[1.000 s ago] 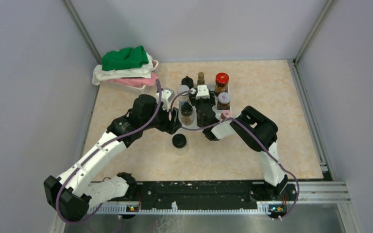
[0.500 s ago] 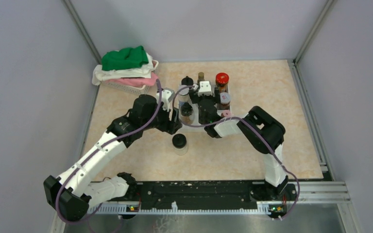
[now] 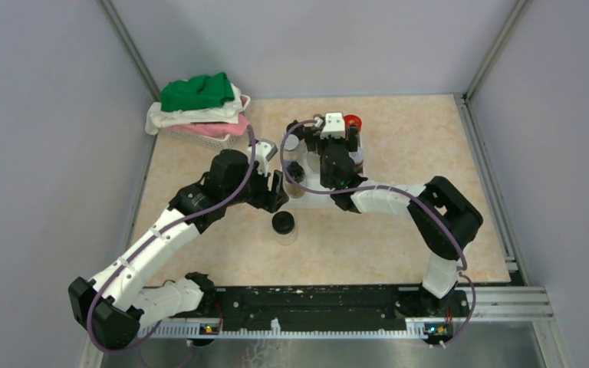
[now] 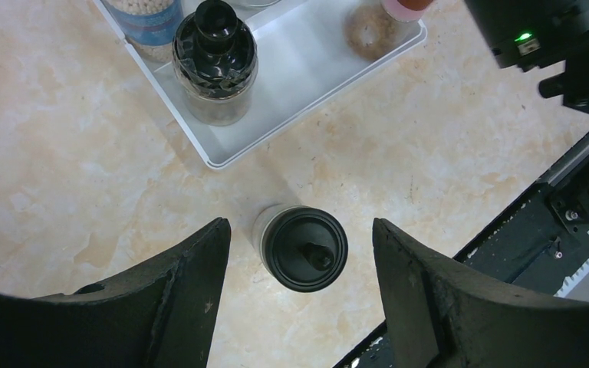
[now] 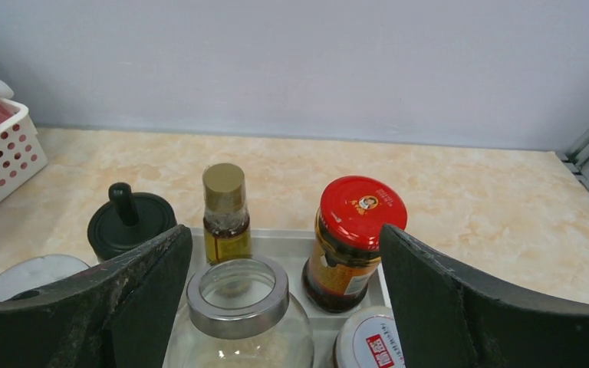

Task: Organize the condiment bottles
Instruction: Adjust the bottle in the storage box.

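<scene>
One black-capped jar [image 3: 283,225] stands alone on the table in front of the white tray [image 3: 312,186]. In the left wrist view this jar [image 4: 304,248] sits below and between the fingers of my open left gripper [image 4: 299,230], untouched. My right gripper [image 5: 284,232] hangs open over the tray, holding nothing. Between its fingers stands a clear, silver-rimmed glass jar [image 5: 238,295]. Behind that are a slim amber bottle [image 5: 224,211] and a red-capped jar [image 5: 357,238]. A white-red cap [image 5: 372,341] and a black knobbed lid [image 5: 130,222] flank them. From above, the right arm hides most of the bottles.
A white basket [image 3: 199,132] piled with green, white and pink cloths stands at the back left. The tray's near corners hold another black-capped jar [image 4: 215,46] and a pink-capped one [image 4: 387,19]. The metal rail with the arm bases [image 3: 314,307] runs along the near edge.
My right arm has reached farther back over the tray and its jaws have spread wider. The left arm and the lone black-capped jar have not moved.
</scene>
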`<action>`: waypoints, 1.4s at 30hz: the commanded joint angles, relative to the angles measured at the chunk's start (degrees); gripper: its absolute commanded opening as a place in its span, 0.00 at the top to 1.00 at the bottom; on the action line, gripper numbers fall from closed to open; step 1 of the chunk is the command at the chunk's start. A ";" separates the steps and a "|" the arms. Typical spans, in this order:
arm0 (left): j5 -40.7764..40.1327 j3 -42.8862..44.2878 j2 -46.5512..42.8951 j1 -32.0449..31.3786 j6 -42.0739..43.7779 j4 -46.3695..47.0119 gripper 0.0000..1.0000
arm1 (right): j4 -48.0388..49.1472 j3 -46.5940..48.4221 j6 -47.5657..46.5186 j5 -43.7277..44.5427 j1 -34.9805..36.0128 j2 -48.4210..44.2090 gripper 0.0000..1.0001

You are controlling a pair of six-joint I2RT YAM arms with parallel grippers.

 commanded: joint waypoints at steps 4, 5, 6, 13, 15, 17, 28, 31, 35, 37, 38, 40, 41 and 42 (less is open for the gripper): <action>-0.44 2.00 -1.50 -0.64 -1.03 0.04 0.26 | -15.89 5.94 5.58 -3.44 -1.22 -10.67 0.11; -0.69 1.88 -1.54 -0.71 -0.99 0.04 0.26 | -20.38 7.21 7.84 -5.94 -2.38 -12.07 0.12; -0.82 1.65 -1.53 -0.72 -1.03 0.02 0.26 | -25.63 8.95 11.04 -8.88 -3.66 -12.55 0.12; -0.82 0.84 -1.27 -0.92 -1.46 0.39 0.26 | -56.81 25.94 21.08 -29.47 -12.59 -5.93 0.77; -0.74 0.80 -1.25 -0.98 -1.56 0.54 0.26 | -60.07 29.38 20.04 -30.39 -13.36 -2.54 1.00; -0.90 0.80 -1.44 -1.14 -1.57 0.67 0.26 | -61.33 31.54 18.99 -31.85 -14.01 0.42 1.00; -1.51 0.71 -0.57 -1.25 -0.96 0.78 0.26 | -62.88 38.61 19.53 -39.99 -15.22 12.02 1.00; -1.65 0.63 -0.38 -1.32 -0.78 0.85 0.26 | -62.86 38.87 19.70 -40.45 -15.26 13.00 1.00; -1.57 0.37 -0.18 -1.32 -0.77 1.08 0.26 | -62.55 37.96 20.20 -41.13 -15.29 13.01 1.00; -1.50 0.28 -0.16 -1.28 -0.86 1.18 0.26 | -62.14 36.65 20.47 -41.65 -15.27 12.32 1.00; -1.40 0.27 -0.17 -1.28 -0.86 1.21 0.26 | -61.84 35.77 20.67 -41.99 -15.26 11.81 1.00; -1.28 0.27 -0.19 -1.26 -0.95 1.27 0.26 | -61.40 34.01 20.99 -42.59 -15.26 10.84 1.00; -1.15 0.32 -0.27 -1.25 -1.02 1.30 0.26 | -61.24 33.15 21.17 -42.88 -15.26 10.41 1.00; -1.09 0.28 -0.30 -1.25 -1.08 1.25 0.26 | -61.14 32.37 21.27 -43.38 -15.26 9.95 1.00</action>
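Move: Beyond the right hand, the gold-capped bottle in the storage box's back row stands about 9 cm ahead, 4 cm left and some 14 cm lower. The black-stoppered bottle is 8 cm ahead and 10 cm left, the red-lidded jar 8 cm ahead and 5 cm right, and the just-released glass jar 2 cm ahead and 3 cm left, all similarly low. For the left hand, that gold-capped bottle lies roughly 29 cm ahead and 10 cm right. Rising about 9 cm clear of the glass jar, the empty right hand swings forward and slightly right while its open fingers shut. It then drops some 18 cm, drifting left, tipping 40 degrees down and turning about 20 degrees counter-clockwise. The shut fingertips end close against the near side of the gold-capped bottle; contact can't be made out. ##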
